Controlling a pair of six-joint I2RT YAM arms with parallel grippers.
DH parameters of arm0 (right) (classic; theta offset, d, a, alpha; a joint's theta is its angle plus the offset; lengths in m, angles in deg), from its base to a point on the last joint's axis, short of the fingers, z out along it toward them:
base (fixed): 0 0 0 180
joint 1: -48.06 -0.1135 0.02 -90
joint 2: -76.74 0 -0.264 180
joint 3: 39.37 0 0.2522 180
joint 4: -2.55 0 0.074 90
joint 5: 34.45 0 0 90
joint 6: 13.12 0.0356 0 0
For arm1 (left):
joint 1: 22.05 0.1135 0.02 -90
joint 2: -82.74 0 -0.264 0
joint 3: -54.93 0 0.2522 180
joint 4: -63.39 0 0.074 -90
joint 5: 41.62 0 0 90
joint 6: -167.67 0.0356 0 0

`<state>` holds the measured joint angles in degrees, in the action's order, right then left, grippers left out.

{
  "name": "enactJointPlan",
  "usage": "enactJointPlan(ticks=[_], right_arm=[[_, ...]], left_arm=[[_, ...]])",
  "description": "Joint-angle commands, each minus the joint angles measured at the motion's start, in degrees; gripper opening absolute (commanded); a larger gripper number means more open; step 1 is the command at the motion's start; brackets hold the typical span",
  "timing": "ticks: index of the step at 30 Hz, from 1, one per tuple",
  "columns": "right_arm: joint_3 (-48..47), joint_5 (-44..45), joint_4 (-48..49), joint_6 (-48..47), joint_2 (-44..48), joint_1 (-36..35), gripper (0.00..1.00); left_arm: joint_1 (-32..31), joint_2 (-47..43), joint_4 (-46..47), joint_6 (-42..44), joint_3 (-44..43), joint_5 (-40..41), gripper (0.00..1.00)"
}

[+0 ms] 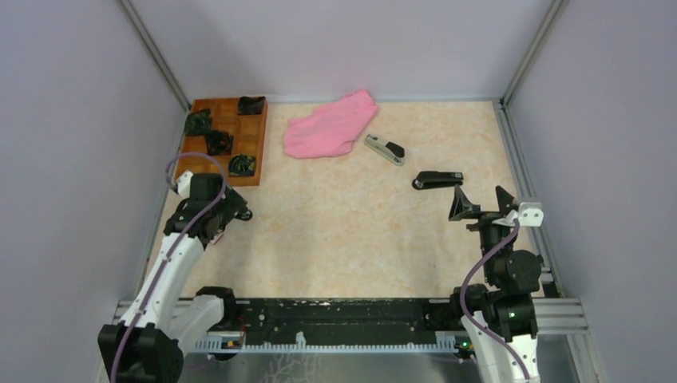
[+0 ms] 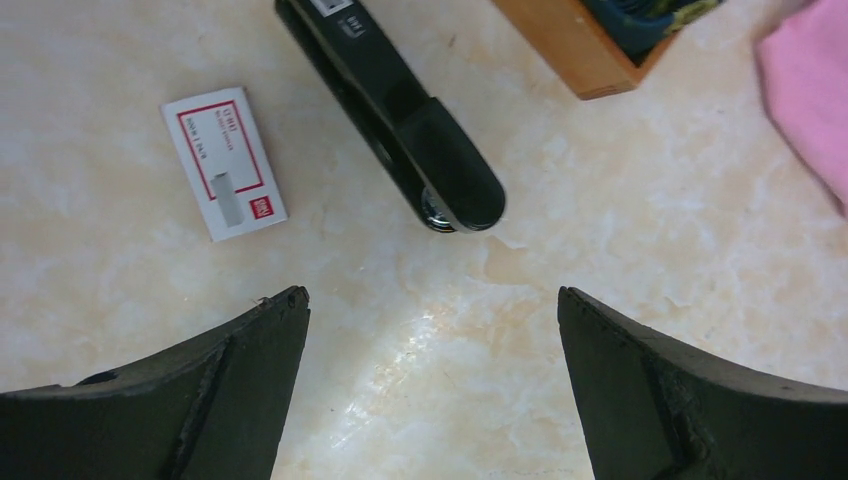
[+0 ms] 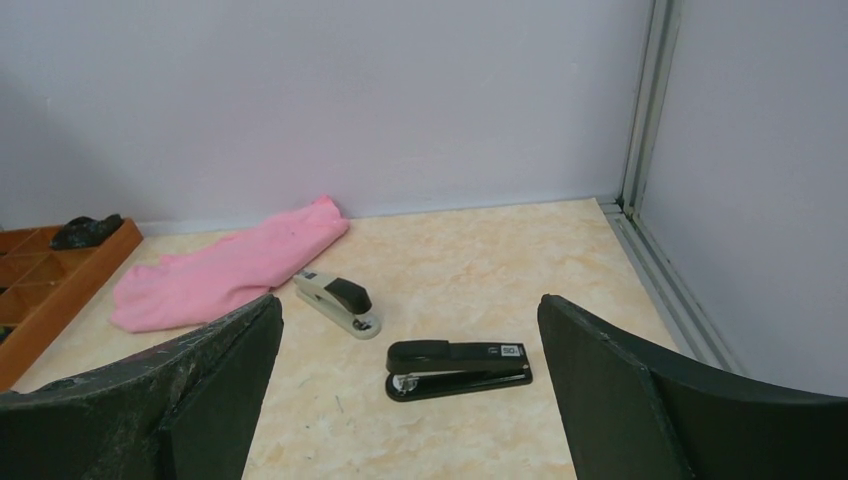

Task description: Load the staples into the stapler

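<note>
A black stapler lies closed on the table just beyond my open left gripper. To its left is a small white box with red print; the staples show only as a grey patch in its window. My left arm hides both in the top view, where my left gripper is near the table's left side. A second black stapler lies on its base ahead of my open right gripper. A grey stapler lies further back. Neither gripper holds anything.
A pink cloth is crumpled at the back centre, close to the grey stapler. A wooden compartment tray with several black objects stands at the back left. Lilac walls and metal rails enclose the table.
</note>
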<state>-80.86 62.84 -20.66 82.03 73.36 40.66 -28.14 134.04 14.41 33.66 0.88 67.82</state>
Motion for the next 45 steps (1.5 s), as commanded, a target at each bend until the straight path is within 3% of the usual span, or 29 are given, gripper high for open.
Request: enactJointPlan(ticks=[1,13,23,41,45], right_arm=[[-0.1,-1.7,2.2,0.4,0.6,-0.6,0.99],[0.1,-2.5,2.2,0.2,0.8,-1.1,0.99],[0.2,-2.7,2.3,0.1,1.2,-1.1,0.99],[0.3,-2.7,2.5,0.0,1.6,-1.1,0.99],[0.3,-2.6,2.6,0.0,1.7,-1.1,0.99]], left_arm=[[2.6,3.9,-3.9,-6.2,-1.7,2.6,0.99],[14.2,21.0,-4.8,-5.3,-5.0,0.5,0.98],[21.4,30.2,-0.7,-2.1,-5.9,-2.8,0.82],[25.4,41.0,-0.7,1.7,-7.7,-6.2,0.66],[25.4,40.3,-1.4,1.6,-6.0,-7.4,0.56]])
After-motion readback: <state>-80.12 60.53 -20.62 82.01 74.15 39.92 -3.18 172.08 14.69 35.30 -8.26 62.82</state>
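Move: The staple box lies on the table some 10 cm to my left hand's left, about 1 cm back and 12 cm below it. The left black stapler is about 5 cm ahead, 5 cm left and 10 cm below the hand; the wooden tray's middle is about 26 cm ahead and 9 cm left, down at table height. From my right hand the staple box is roughly 68 cm left, 4 cm ahead and 30 cm below. I swing my left hand down about 11 cm and left about 10 cm to the staple box, drifting back some 2 cm and then forward again near table level. I tip the fingers some 30 degrees until they point nearly straight down, turning them counter-clockwise as well, and narrow them from wide open to a bit over half, one tip close along each long side of the box. ##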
